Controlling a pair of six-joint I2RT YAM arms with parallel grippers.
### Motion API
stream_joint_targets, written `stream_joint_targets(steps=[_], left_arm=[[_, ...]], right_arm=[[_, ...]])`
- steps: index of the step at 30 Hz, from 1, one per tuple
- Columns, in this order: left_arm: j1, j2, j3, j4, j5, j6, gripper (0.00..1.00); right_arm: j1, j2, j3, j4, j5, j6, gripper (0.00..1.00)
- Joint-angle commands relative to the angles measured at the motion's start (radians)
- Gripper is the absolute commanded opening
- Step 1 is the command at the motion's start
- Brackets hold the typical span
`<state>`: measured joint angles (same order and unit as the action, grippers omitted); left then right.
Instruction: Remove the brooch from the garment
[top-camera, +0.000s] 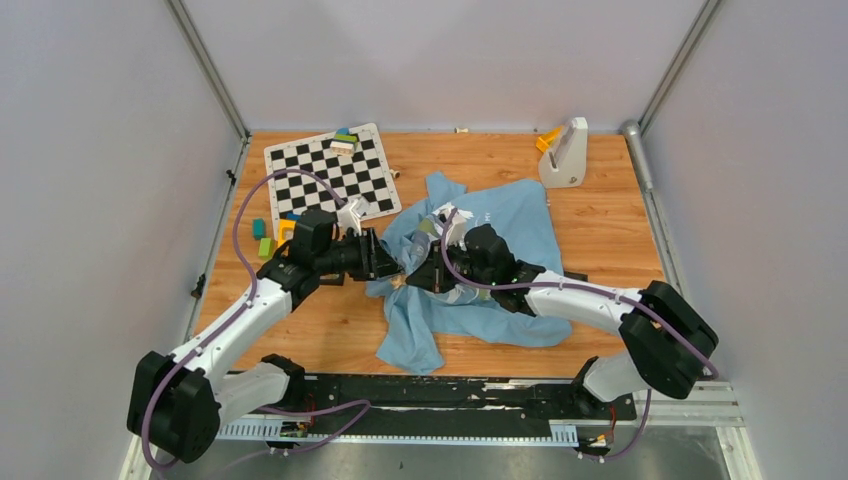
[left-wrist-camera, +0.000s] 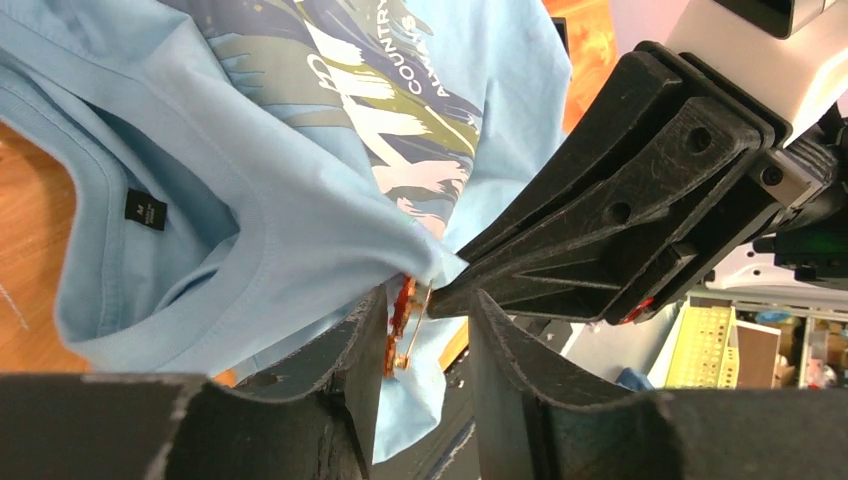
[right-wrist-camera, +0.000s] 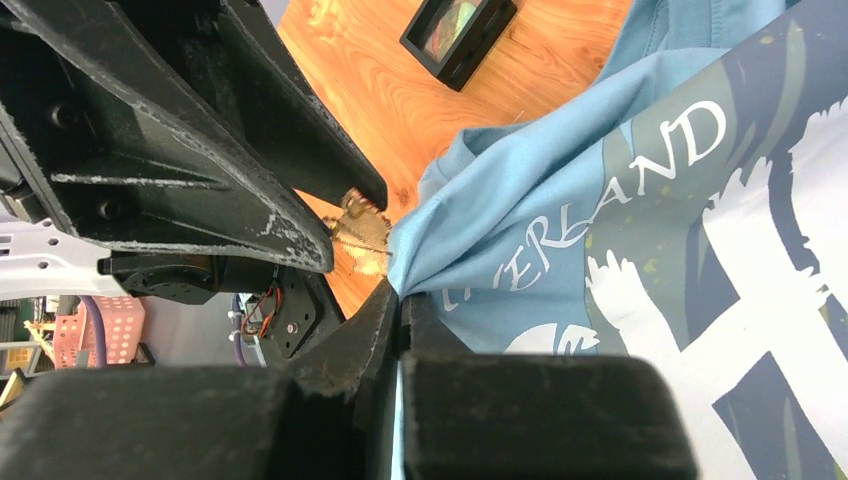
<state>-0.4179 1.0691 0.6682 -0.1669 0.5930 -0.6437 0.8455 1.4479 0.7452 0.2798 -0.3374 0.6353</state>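
The garment (top-camera: 505, 225), a light blue T-shirt with white lettering, lies crumpled mid-table. My right gripper (right-wrist-camera: 402, 295) is shut on a fold of the garment (right-wrist-camera: 520, 190), pulling it into a point. Just beyond that point hangs the small orange-red brooch (right-wrist-camera: 360, 232). In the left wrist view the brooch (left-wrist-camera: 400, 322) rests against the inner face of one finger of my left gripper (left-wrist-camera: 428, 300), its gold pin showing; the other finger stands apart, so the jaws are open around it. The right gripper's fingers (left-wrist-camera: 600, 220) reach in from the upper right. From above, both grippers (top-camera: 385, 262) (top-camera: 422, 272) meet tip to tip.
A checkerboard (top-camera: 330, 172) with stacked toy blocks (top-camera: 344, 140) lies at the back left. Loose coloured blocks (top-camera: 262, 238) sit beside the left arm. A white stand with an orange piece (top-camera: 563, 155) is at the back right. A small black box (right-wrist-camera: 458, 30) rests on the wood.
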Motion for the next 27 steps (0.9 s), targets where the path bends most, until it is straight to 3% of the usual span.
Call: stream_joint_targets(steps=[1, 7, 15, 21, 27], left_arm=[[0.017, -0.048, 0.033, -0.018, 0.006, 0.019, 0.45], [0.02, -0.02, 0.045, -0.058, 0.023, 0.052, 0.4], [0.022, 0.007, 0.084, -0.125, -0.009, 0.12, 0.4], [0.037, -0.006, 0.114, -0.146, 0.006, 0.136, 0.53], [0.039, 0.051, 0.103, -0.112, 0.089, 0.128, 0.58]], right_arm=[[0.003, -0.064, -0.007, 0.014, 0.028, -0.016, 0.0], [0.002, -0.081, -0.006, 0.004, 0.015, -0.026, 0.0], [0.003, -0.073, 0.023, -0.032, -0.049, -0.059, 0.0], [0.002, -0.084, 0.022, -0.056, -0.055, -0.068, 0.0], [0.002, -0.086, 0.025, -0.057, -0.079, -0.071, 0.0]])
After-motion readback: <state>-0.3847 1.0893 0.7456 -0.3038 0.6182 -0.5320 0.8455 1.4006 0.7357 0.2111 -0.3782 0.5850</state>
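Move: The brooch hangs at the pinched fold just under the left fingertips, about 1 cm back, 1 cm left and 2 cm below the left hand. The fold, held in the right fingers, is some 2 cm back, 2 cm right and 2 cm below the left hand; the black frame lies on the table 15 cm left, 2 cm farther out and 13 cm down. From the right hand the brooch is about 2 cm left, 1 cm back and 1 cm below. The left fingers, already partly open about the brooch, spread clearly wider while that hand bobs in place, up slightly, down about 1.5 cm and up again, edging some 1 cm left and rolling its left side up a few degrees. The right hand keeps the blue fabric pinched beside the brooch, lifts it about 1 cm, then draws it back some 1.5 cm and slightly right while sinking again. ##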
